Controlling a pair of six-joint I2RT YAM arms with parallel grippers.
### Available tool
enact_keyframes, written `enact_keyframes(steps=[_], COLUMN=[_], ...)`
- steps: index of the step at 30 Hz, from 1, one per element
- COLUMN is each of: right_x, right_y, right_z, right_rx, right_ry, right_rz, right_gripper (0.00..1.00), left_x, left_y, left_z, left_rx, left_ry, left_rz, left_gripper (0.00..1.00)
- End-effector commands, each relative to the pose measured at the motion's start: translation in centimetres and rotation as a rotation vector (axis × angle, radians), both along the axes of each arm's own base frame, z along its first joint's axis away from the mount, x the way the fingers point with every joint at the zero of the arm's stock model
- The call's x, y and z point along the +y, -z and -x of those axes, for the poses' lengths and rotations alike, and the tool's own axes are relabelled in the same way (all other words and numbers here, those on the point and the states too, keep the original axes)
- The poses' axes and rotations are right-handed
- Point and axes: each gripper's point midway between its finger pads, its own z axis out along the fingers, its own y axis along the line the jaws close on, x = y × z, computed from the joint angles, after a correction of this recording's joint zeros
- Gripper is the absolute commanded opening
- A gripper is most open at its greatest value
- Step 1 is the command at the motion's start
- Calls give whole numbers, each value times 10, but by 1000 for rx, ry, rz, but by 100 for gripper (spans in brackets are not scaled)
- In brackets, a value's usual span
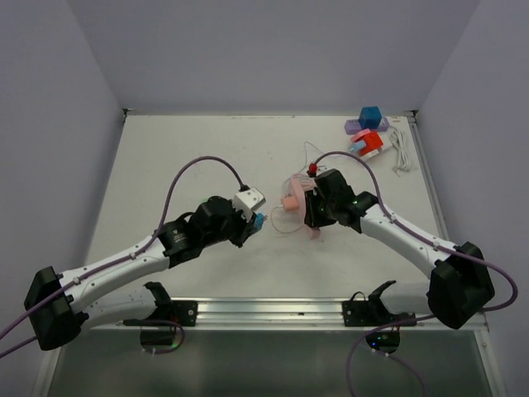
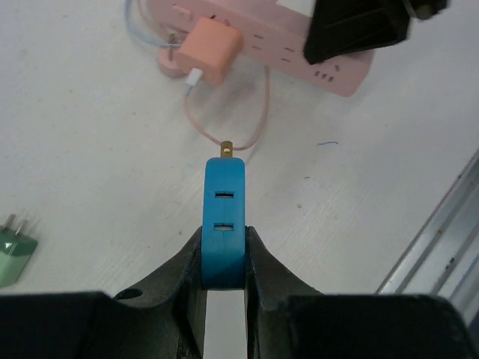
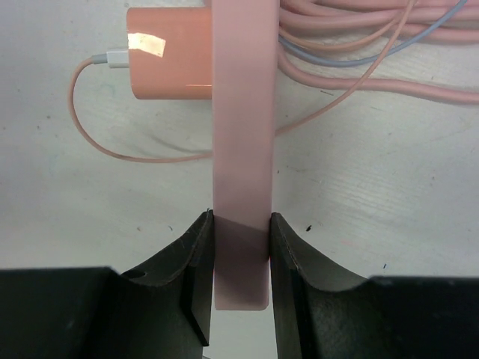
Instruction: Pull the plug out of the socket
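Note:
In the left wrist view my left gripper [image 2: 224, 241] is shut on a blue plug [image 2: 224, 202]. Its brass prongs [image 2: 226, 149] point free over the table, apart from the pink socket strip [image 2: 281, 41]. From above, this gripper [image 1: 253, 220] and the blue plug [image 1: 259, 221] sit left of the strip [image 1: 297, 185]. My right gripper [image 3: 241, 238] is shut on the near end of the strip [image 3: 241, 112], seen edge-on. An orange charger [image 3: 168, 52] with a thin cable is still plugged into the strip's side. My right gripper [image 1: 314, 208] stands over the strip.
A green plug [image 2: 13, 256] lies on the table at the left. Pink cable coils [image 3: 359, 45] lie beside the strip. At the back right are a blue block [image 1: 369, 116], a purple strip [image 1: 358, 126], a red-and-white adapter [image 1: 369, 143] and a white cable [image 1: 401, 150]. A metal rail [image 1: 264, 310] runs along the near edge.

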Motion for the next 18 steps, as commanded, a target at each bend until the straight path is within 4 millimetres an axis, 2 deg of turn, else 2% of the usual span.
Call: enact_keyframes(steps=[1, 2, 5, 8, 10, 18], right_x=[15, 15, 20, 28, 28, 34], right_y=[-49, -51, -64, -75, -74, -69], right_z=[-16, -16, -9, -4, -2, 18], right_rx=[-146, -158, -173, -199, -202, -170], right_ry=[-15, -10, -28, -55, -61, -92], right_rz=[-129, -139, -198, -268, -279, -360], right_gripper=[0, 0, 0, 0, 0, 0], left_x=[24, 37, 64, 73, 79, 95], left_y=[3, 3, 14, 27, 40, 61], left_z=[-28, -41, -62, -73, -78, -101], left_rx=[32, 40, 44, 104, 150, 249], left_ry=[-196, -275, -421, -509, -549, -687], left_rz=[43, 57, 35, 71, 79, 204], left_gripper=[0, 0, 0, 0, 0, 2])
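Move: The left hand already holds the blue plug clear of the strip; the green plug lies about 10 cm ahead of it, 15 cm left and 14 below. From that hand the orange charger sits some 9 cm ahead and 10 right, 12 below. The right hand grips the pink power strip's near end, its middle about 6 cm ahead, 3 left and 3 below; from there the green plug is some 8 cm ahead, 30 left and 9 below. Left hand swings the blue plug about 13 cm left-forward and down towards the green plug; right raises the strip. ##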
